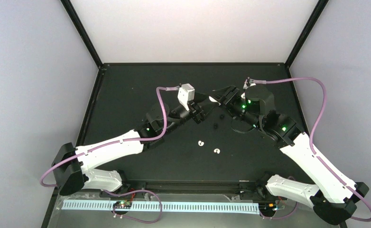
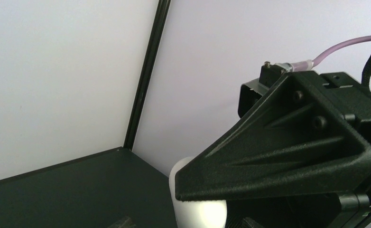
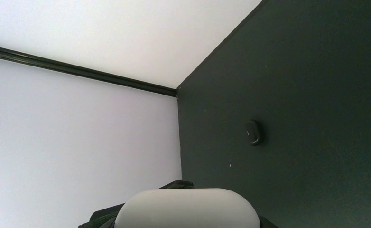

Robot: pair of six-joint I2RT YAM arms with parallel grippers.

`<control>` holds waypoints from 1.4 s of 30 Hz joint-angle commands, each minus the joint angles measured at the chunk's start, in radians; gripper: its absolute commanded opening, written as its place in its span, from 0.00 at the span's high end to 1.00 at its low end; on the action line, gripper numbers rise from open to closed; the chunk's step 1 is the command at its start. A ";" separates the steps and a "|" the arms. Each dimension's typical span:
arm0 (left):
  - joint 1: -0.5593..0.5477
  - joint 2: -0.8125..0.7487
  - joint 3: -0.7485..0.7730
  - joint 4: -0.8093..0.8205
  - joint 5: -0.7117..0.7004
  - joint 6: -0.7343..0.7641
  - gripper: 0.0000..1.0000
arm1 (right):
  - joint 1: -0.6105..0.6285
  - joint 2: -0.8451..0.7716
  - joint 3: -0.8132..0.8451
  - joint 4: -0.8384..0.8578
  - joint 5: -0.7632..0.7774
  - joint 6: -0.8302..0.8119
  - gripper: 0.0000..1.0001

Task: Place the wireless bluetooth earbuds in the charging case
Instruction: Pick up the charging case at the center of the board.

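My right gripper (image 1: 217, 98) is shut on the white charging case (image 1: 214, 99), held above the middle of the table; the case fills the bottom of the right wrist view (image 3: 187, 209). My left gripper (image 1: 203, 110) faces it from the left. In the left wrist view the case (image 2: 198, 211) stands between my left fingertips (image 2: 124, 222) with a gap on each side, so it is open. Two white curled earbuds (image 1: 201, 142) (image 1: 216, 151) lie on the black table nearer the bases. A black earbud (image 1: 215, 126) (image 3: 253, 132) lies below the grippers. I cannot see whether the case lid is open.
A dark round shape (image 1: 240, 124) lies on the table under the right arm. The right gripper's black finger (image 2: 278, 156) fills much of the left wrist view. Black frame posts (image 1: 81, 33) and pale walls enclose the table (image 1: 126, 95).
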 commanded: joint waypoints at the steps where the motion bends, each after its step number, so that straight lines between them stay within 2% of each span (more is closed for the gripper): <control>1: 0.007 0.027 0.052 0.042 0.026 -0.015 0.41 | 0.004 -0.010 0.010 0.032 -0.009 0.011 0.99; 20: 0.008 0.032 0.058 0.046 0.041 -0.019 0.67 | 0.005 -0.003 0.008 0.036 -0.024 0.010 0.99; 22: 0.008 0.032 0.059 0.049 0.041 -0.021 0.64 | 0.005 -0.004 0.008 0.037 -0.024 0.014 0.99; 24: 0.007 0.034 0.061 0.050 0.037 -0.023 0.56 | 0.005 -0.001 0.009 0.039 -0.029 0.014 0.99; 28: 0.008 0.034 0.060 0.056 0.037 -0.025 0.55 | 0.004 -0.002 0.008 0.042 -0.030 0.013 0.99; 36: 0.008 0.028 0.056 0.066 0.039 -0.022 0.72 | 0.004 -0.003 -0.004 0.052 -0.039 0.014 0.99; 42: 0.010 0.025 0.056 0.071 0.046 -0.011 0.95 | 0.005 -0.004 -0.006 0.058 -0.052 0.014 0.99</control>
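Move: The white charging case is already gripped in my right hand, its middle about 1 cm ahead and 1 cm left of that hand's point. From my left hand it lies some 2 cm to the right and 1 cm ahead, level with it. Far below, roughly 35 cm down, one white earbud sits about 2 cm back and 2 cm left of my left hand, the other about 6 cm back and 4 cm right. The nearer black earbud is 5 cm ahead and 4 cm right. I ease my left hand about 1 cm to the right onto the charging case, then hold it there while its half-open fingers close, loosen a little midway, and close again until they pinch the case across its thin sides. My right hand keeps its grip and holds the case up almost still, drifting barely half a centimetre. ##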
